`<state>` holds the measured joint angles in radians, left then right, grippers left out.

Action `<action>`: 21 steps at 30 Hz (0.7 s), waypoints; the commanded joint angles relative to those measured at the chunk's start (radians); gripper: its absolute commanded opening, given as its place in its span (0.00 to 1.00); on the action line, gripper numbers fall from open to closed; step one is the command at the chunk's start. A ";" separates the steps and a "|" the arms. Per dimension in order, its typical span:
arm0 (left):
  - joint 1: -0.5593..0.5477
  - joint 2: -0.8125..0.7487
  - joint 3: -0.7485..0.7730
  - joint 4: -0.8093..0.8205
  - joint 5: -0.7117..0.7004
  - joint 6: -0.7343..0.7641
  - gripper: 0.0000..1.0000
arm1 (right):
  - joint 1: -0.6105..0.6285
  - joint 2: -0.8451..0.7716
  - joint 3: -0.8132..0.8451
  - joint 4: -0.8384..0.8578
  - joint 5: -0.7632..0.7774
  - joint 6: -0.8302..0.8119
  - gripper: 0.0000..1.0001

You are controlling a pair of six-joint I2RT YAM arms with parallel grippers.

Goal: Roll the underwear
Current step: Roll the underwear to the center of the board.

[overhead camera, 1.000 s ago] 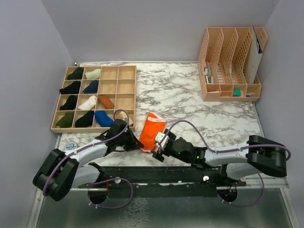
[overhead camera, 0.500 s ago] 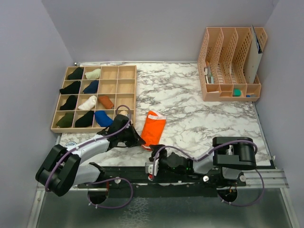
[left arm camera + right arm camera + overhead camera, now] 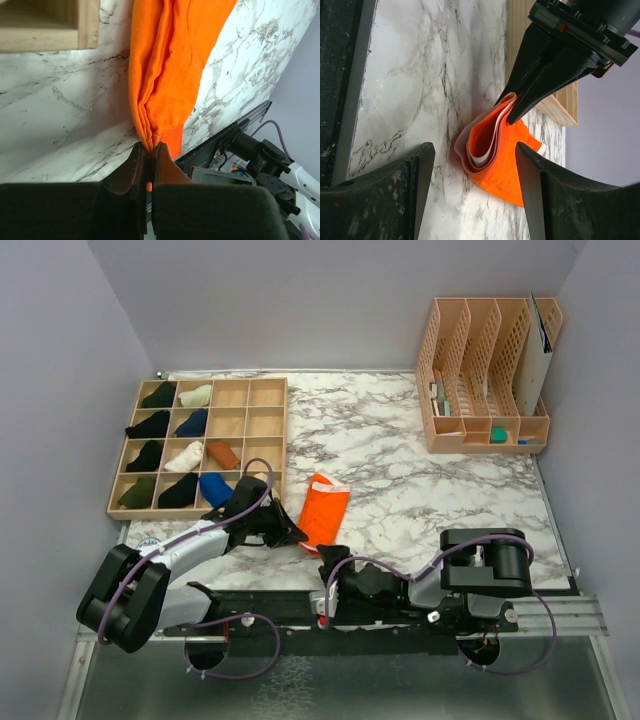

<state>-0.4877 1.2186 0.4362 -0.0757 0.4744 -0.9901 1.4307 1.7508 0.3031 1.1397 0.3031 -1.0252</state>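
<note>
The orange underwear (image 3: 326, 510) lies folded lengthwise on the marble table, its white waistband at the far end. My left gripper (image 3: 297, 536) is shut on the cloth's near left edge; the left wrist view shows the pads (image 3: 161, 155) pinching the orange fold (image 3: 170, 65). My right gripper (image 3: 330, 562) sits low at the table's near edge, right at the underwear and open. In its own view the layered near end of the underwear (image 3: 492, 160) lies between the right gripper's jaws. A rust-brown underwear roll (image 3: 224, 454) rests in the wooden tray.
The wooden compartment tray (image 3: 265, 445) at the left holds several dark, blue and cream fabric bundles; its corner (image 3: 87, 30) is close to the cloth. A peach file rack (image 3: 485, 375) stands at the back right. The black base rail (image 3: 400, 615) runs along the near edge.
My right arm came down at the orange underwear's near end by the table's near edge, its jaws narrowing somewhat. The left gripper kept its pinch and shifted slightly away.
</note>
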 commanded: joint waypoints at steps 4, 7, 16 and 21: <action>0.011 -0.018 0.022 -0.014 0.082 -0.035 0.00 | 0.004 0.093 -0.015 0.028 0.045 -0.078 0.68; 0.013 -0.021 0.020 -0.029 0.083 -0.029 0.00 | 0.004 0.128 -0.010 0.097 0.056 -0.103 0.65; 0.012 -0.043 -0.015 -0.018 0.084 -0.044 0.00 | -0.002 0.176 0.028 0.094 0.059 -0.116 0.56; 0.012 -0.047 -0.023 -0.017 0.080 -0.045 0.00 | -0.006 0.209 0.031 0.160 0.072 -0.133 0.42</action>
<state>-0.4797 1.1931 0.4320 -0.0937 0.5327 -1.0245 1.4315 1.9129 0.3359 1.2922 0.3511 -1.1522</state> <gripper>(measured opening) 0.049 0.469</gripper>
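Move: The left fingers already pinch the near-left corner of the orange underwear, holding it a little off the table. From the right hand, open around it and pointing left, the underwear's near end lies about 3 cm ahead, 3 cm left and 1 cm lower; from the left hand it is some 2 cm back, 3 cm right and 2 cm lower. The sock tray's near right corner is roughly 7 cm ahead and 4 cm left of the left hand. The right hand creeps about 1.5 cm forward, down and a touch left towards the underwear's folded near end, rolling slightly, while its fingers narrow from wide open to about half open and bring a tip up on each side of the loose fold. The left hand keeps its pinch on the corner and eases it about 1 cm up and 1 cm back, towards the right gripper. ##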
